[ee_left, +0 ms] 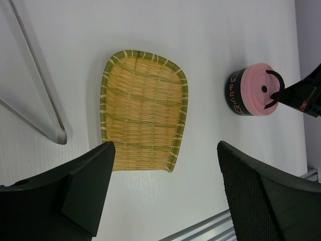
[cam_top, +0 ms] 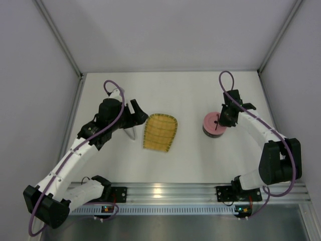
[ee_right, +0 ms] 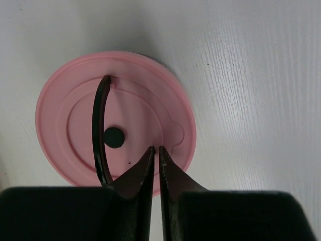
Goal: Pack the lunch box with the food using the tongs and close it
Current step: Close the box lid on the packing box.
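Note:
The lunch box point(cam_top: 214, 124) stands right of centre with its pink lid point(ee_right: 140, 115) lying flat on top; its dark wall shows in the left wrist view point(ee_left: 233, 93). My right gripper point(ee_right: 156, 149) is shut and empty, its tips over the lid just right of the black arc handle point(ee_right: 98, 125). The tongs point(ee_left: 45, 110) point(cam_top: 131, 133) lie on the table left of the yellow tray, by my left arm. My left gripper point(ee_left: 164, 145) hangs open and empty above the table near the tray's left side. The food is out of view.
The yellow woven tray point(cam_top: 160, 131) lies empty in the middle of the table point(ee_left: 143, 115). White walls close in the back and both sides. An aluminium rail point(cam_top: 165, 191) runs along the near edge.

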Available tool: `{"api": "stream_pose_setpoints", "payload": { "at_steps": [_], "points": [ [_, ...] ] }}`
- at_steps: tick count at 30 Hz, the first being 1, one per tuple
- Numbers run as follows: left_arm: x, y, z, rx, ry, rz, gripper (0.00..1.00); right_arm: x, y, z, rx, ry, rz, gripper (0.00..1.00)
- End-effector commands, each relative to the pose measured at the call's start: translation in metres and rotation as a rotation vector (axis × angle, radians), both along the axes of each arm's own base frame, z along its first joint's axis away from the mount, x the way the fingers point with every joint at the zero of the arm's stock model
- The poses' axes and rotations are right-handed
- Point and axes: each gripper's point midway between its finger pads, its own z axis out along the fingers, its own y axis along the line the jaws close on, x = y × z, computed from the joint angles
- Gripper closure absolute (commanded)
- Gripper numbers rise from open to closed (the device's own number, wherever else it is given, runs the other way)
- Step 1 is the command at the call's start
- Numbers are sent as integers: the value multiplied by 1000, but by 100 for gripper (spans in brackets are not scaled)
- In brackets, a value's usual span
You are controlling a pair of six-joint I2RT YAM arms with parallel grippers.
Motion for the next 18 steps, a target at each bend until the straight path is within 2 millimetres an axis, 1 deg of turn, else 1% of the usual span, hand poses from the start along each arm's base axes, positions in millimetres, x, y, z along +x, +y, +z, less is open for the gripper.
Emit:
{"api": "stream_pose_setpoints", "payload": {
  "at_steps": [1,3,4,6,7,8,9,10,11,12,13,14,15,17,18],
  "points": [
    [3,0,3,5,-19,6,12,10,-5,30,3,-76,-25,93],
    [3,0,3,6,-17,6,12,8,-6,37,1,-87,-26,93],
    [4,0,4,8,-18,6,12,10,-7,49,-1,-120,-28,93],
    [4,1,4,10,-16,8,12,9,-9,61,-6,-149,-32,90],
    [4,1,6,10,-21,8,12,10,-11,75,-10,-192,-33,89],
    [4,1,7,11,-20,6,12,10,-12,83,-11,-212,-33,88],
    [4,1,9,10,-23,6,12,9,-12,91,-10,-236,-28,85],
    [5,1,12,11,-27,6,12,9,-12,109,-3,-291,-18,81],
    [6,0,15,11,-30,5,12,8,-11,118,2,-318,-14,77],
    [6,0,16,11,-29,4,12,7,-10,128,12,-352,-6,69],
    [6,0,18,12,-32,2,12,4,-8,147,32,-419,8,64],
    [8,-1,23,8,-41,3,12,2,-7,157,44,-456,13,57],
    [8,-1,24,8,-41,4,12,-3,-4,173,64,-510,28,45],
    [9,-1,29,5,-48,2,12,-7,-3,192,70,-569,48,33],
    [9,-2,36,0,-61,1,12,-13,-3,205,73,-605,56,16]
  ]
}}
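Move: The right fingertips are at the top of the box lid, right of its black handle; the lid's middle is about 2 cm left, 1 cm ahead and 1 cm below. The yellow basket lies some 23 cm left of this hand, about 2 cm back and 7 cm lower. From the idle left hand, the lid is roughly 27 cm right, about level fore and aft, and 15 cm lower. The right hand lifts off the lid, rising about 15 cm, tipping its fingers forward-up some 25 degrees, opening wide. ##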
